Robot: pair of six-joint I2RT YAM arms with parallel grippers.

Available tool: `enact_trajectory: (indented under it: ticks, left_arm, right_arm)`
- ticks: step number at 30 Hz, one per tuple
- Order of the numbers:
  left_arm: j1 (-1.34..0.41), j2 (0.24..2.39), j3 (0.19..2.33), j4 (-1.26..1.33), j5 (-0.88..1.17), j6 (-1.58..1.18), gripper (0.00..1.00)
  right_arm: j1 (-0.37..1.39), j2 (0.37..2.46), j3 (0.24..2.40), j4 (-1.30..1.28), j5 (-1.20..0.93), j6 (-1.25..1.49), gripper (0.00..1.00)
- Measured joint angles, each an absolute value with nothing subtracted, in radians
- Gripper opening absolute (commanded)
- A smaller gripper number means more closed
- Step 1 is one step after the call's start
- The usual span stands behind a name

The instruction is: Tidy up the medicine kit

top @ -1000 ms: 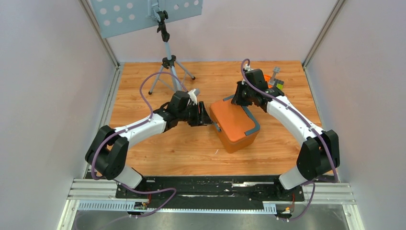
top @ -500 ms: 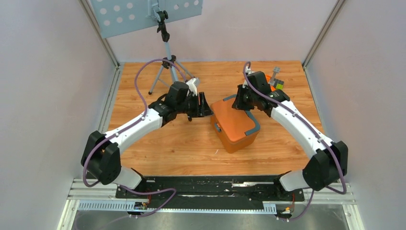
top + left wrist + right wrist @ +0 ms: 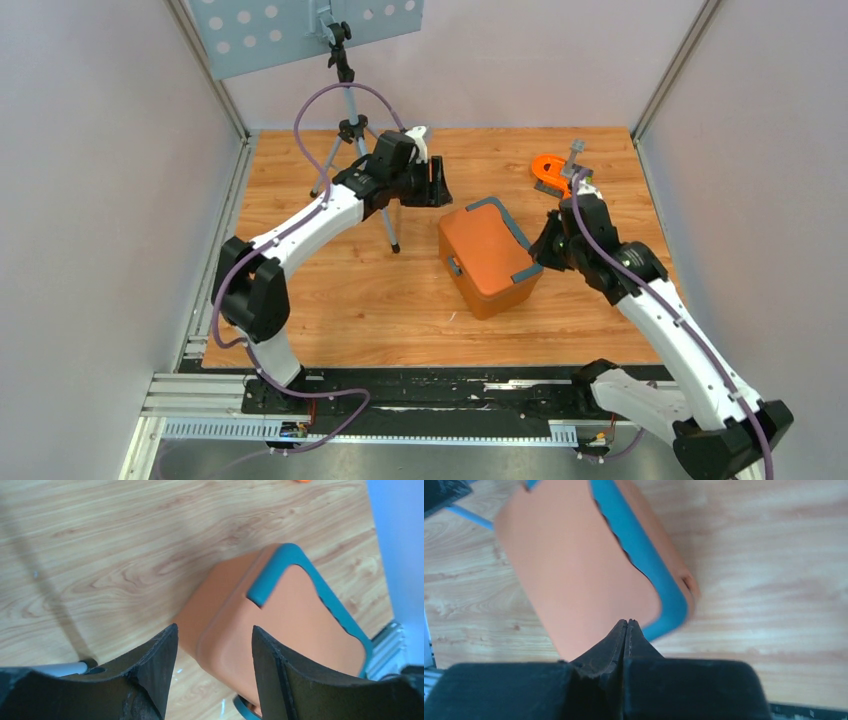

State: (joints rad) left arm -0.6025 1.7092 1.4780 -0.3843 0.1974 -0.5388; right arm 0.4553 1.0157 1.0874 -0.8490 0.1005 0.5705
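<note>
The medicine kit (image 3: pixel 488 258), an orange box with its lid down and a grey-blue handle (image 3: pixel 520 238) flat on top, stands mid-table. My left gripper (image 3: pixel 438 183) hovers behind the kit's far left corner, open and holding nothing. In the left wrist view the left gripper (image 3: pixel 214 627) frames the kit (image 3: pixel 300 615) below without touching it. My right gripper (image 3: pixel 545 245) is shut and empty at the kit's right edge. The right wrist view shows the right gripper (image 3: pixel 628 621) pointing over the lid (image 3: pixel 574 570) beside the handle (image 3: pixel 644 555).
A small orange curved piece (image 3: pixel 548 167) with a grey part (image 3: pixel 577 158) lies at the back right. A camera tripod (image 3: pixel 350 130) stands at the back left, one leg (image 3: pixel 388 232) reaching towards the kit. Grey walls enclose the wooden table (image 3: pixel 330 300).
My left arm rose and swung back away from the kit's left side, its jaws widening. My right arm drew back from the kit's far side to its right edge, uncovering the orange curved piece.
</note>
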Motion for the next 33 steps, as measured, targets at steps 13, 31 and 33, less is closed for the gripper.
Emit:
enact_trajectory:
  ticks: [13, 31, 33]
  left_arm:
    - [-0.598, 1.863, 1.567, -0.435, 0.243, -0.499, 0.61]
    - [-0.649, 1.737, 1.33, -0.378, 0.172, -0.54, 0.6]
    - [-0.665, 1.706, 1.303, -0.399, 0.163, -0.544, 0.6]
  right_arm:
    - [0.455, 0.724, 0.771, -0.999, 0.118, 0.866, 0.0]
    - [0.408, 0.979, 0.785, -0.847, 0.118, 0.774, 0.0]
    - [0.359, 1.013, 0.807, -0.832, 0.133, 0.725, 0.0]
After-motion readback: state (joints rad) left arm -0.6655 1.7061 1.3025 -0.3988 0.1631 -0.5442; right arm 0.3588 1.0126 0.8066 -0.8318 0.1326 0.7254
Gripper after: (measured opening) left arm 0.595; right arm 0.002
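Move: The closed orange medicine kit's middle lies about 11 cm back, 8 cm to the right of and some 13 cm below the left hand. From the right hand it is roughly level, 8 cm to the left and 13 cm lower. A tripod foot stands 9 cm back and 10 cm left of the left hand; the orange clamp is about 18 cm ahead and 6 cm right of the right hand, both on the table. Left hand sinks 7 cm, then pushes back; right sinks 10 cm backward, then pushes forward against the kit. ##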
